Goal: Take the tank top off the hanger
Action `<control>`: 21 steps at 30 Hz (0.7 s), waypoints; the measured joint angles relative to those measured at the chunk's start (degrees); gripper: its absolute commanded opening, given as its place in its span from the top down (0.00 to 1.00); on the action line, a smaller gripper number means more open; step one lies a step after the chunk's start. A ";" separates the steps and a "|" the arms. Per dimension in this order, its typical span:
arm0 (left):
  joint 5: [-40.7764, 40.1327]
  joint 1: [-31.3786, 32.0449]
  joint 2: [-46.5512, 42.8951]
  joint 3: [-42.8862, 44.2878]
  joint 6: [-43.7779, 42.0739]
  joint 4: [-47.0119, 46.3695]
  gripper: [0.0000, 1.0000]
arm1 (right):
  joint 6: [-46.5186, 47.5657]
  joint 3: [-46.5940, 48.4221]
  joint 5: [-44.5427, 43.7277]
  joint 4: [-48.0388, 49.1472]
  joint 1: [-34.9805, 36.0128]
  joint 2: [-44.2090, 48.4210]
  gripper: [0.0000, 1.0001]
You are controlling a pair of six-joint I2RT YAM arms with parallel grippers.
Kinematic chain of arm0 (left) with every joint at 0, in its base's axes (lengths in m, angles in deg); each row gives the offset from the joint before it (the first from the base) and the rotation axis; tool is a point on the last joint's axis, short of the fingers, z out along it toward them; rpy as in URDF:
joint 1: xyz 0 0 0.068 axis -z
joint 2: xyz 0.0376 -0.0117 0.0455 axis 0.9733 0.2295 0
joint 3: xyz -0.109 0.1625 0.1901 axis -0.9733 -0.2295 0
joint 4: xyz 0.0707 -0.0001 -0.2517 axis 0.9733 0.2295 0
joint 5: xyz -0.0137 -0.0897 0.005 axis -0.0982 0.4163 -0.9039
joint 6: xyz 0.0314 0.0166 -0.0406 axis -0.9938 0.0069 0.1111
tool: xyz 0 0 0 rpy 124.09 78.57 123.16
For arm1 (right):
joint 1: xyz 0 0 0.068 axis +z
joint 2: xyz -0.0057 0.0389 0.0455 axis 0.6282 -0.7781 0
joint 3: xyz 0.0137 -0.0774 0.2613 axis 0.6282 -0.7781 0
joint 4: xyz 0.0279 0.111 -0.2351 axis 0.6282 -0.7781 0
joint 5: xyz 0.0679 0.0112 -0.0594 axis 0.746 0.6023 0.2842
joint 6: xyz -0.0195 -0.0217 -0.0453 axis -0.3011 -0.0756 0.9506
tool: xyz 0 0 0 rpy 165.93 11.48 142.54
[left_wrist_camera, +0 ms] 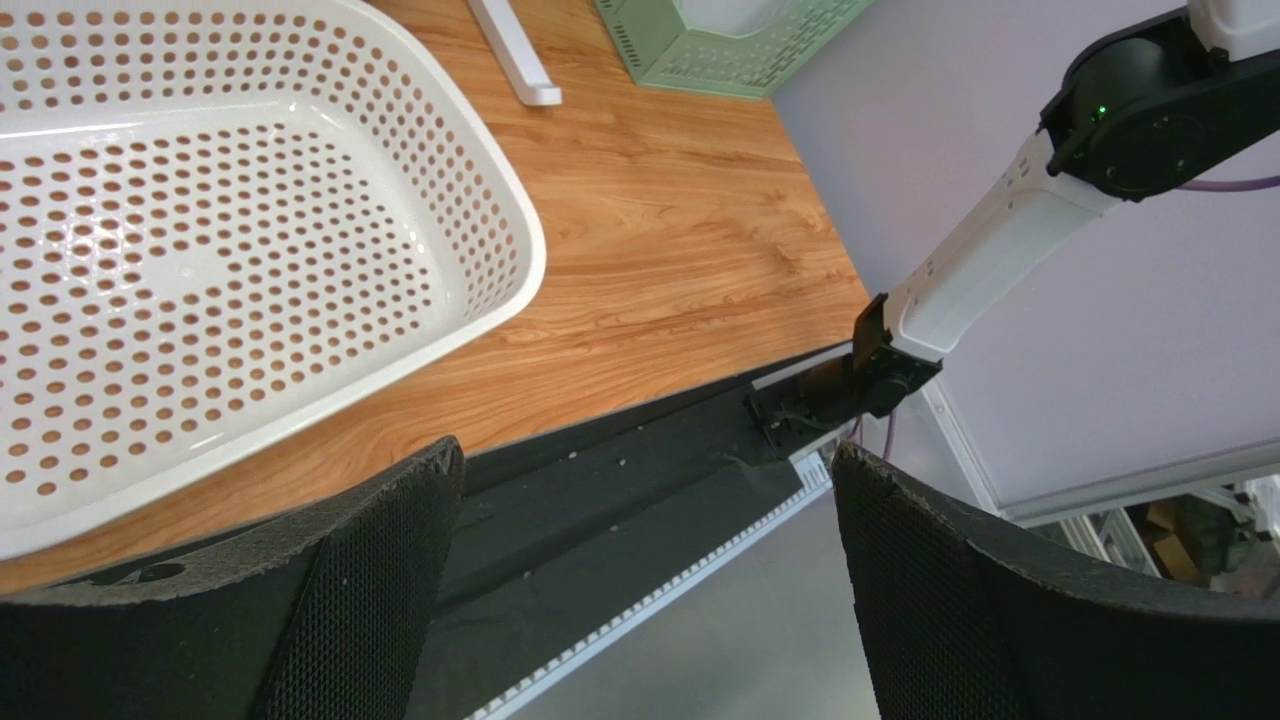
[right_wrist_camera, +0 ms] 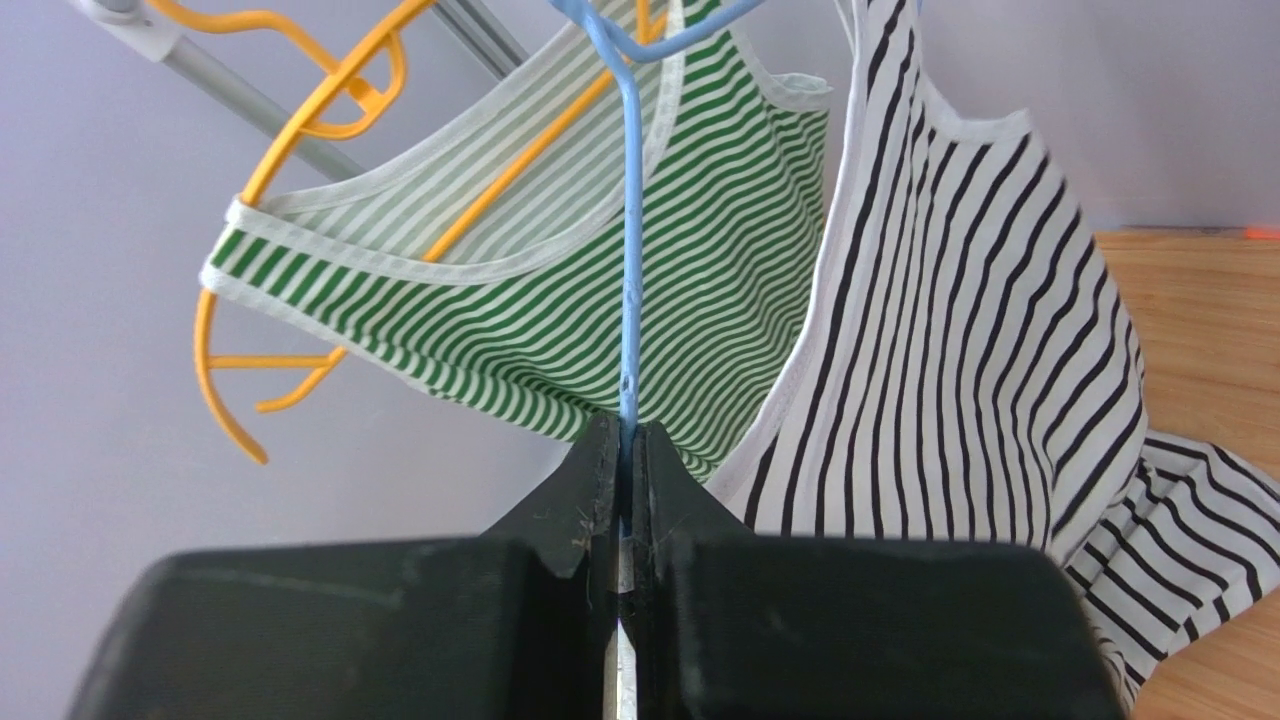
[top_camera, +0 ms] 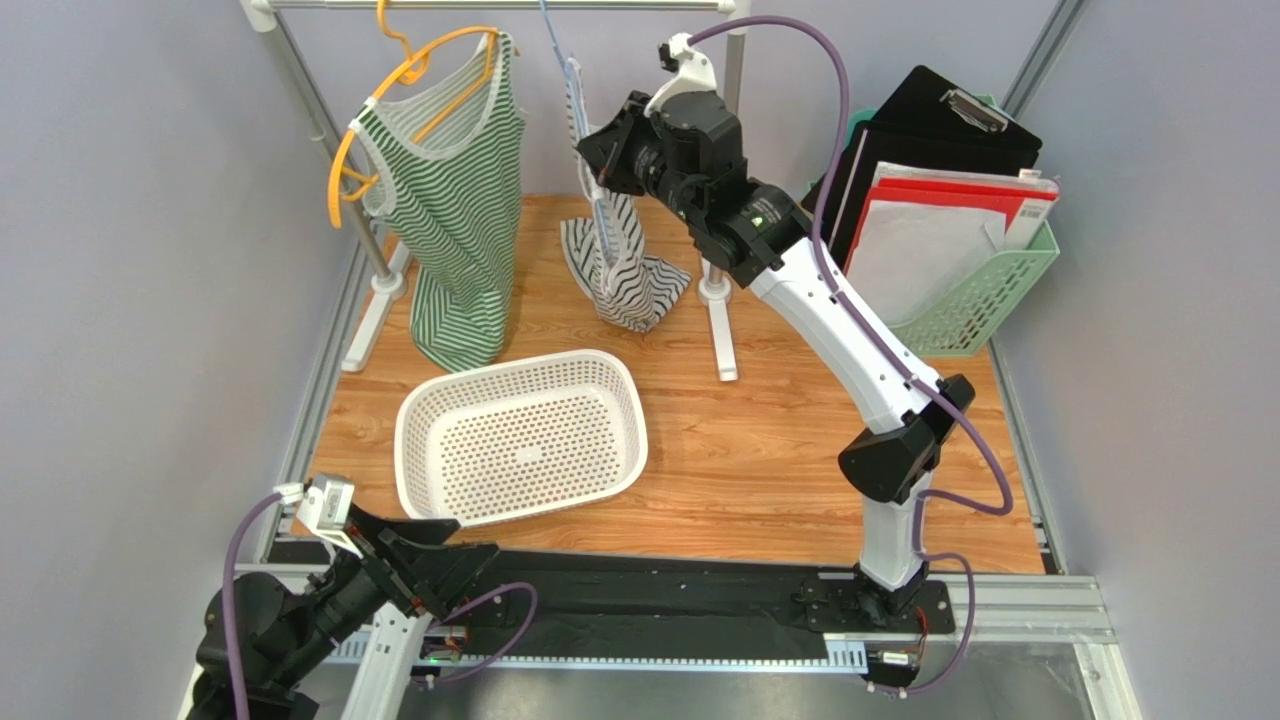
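Note:
A black-and-white striped tank top [top_camera: 619,270] [right_wrist_camera: 962,330] hangs from a thin blue hanger [top_camera: 568,68] [right_wrist_camera: 631,225] on the rack, its hem bunched on the table. My right gripper [top_camera: 597,158] [right_wrist_camera: 625,435] is shut on the blue hanger's wire, next to that top's fabric. A green-and-white striped tank top [top_camera: 451,195] [right_wrist_camera: 601,285] hangs on an orange hanger [top_camera: 358,150] [right_wrist_camera: 301,195] further left. My left gripper [top_camera: 428,543] [left_wrist_camera: 646,465] is open with nothing in it, raised at the near left over the black base strip.
A white perforated basket [top_camera: 519,368] [left_wrist_camera: 511,285] sits on the wooden table in front of the rack. A green mesh file holder [top_camera: 984,293] with folders and a clipboard stands at the back right. The rack's feet [top_camera: 724,338] rest on the table.

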 measured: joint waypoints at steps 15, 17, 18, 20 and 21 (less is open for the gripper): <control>3.93 0.00 2.21 8.35 0.02 2.91 0.07 | -1.05 -12.74 4.55 3.56 -0.11 18.56 1.00; 5.38 0.00 2.95 8.81 0.37 2.60 0.07 | -1.07 -14.43 5.20 4.42 0.00 20.70 1.00; 6.08 0.00 3.21 8.92 0.68 2.08 0.08 | -1.07 -15.06 5.53 4.74 0.02 21.55 1.00; 7.43 0.00 3.48 8.92 1.77 0.81 0.09 | -1.07 -16.06 6.12 5.44 0.04 22.82 1.00; 8.09 0.00 3.58 8.90 2.45 -0.11 0.10 | -1.07 -16.41 6.40 5.64 0.04 23.21 1.00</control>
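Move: The right hand's shut fingers already hold the blue hanger. The black-striped tank top hanging on it has its middle about 8 cm ahead, 3 cm to the right and 18 cm below. From that hand, the green-striped top is some 10 cm ahead, 15 cm left and 12 cm lower; the white basket is about 13 cm back, 10 cm left and 42 cm down. From the left hand, the black-striped top lies roughly 47 cm ahead, 17 cm right and 3 cm lower. Back towards the robot by about 10 cm and nearly as much upward, also drifting right, the right hand draws the blue hanger away from the green-striped top in one steady pull. Its fingers stay shut on the hanger while the wrist tips up and rolls slightly, some 15 degrees in all. The left hand, empty and open, backs off and rises about 4 cm, swinging slightly clockwise. ##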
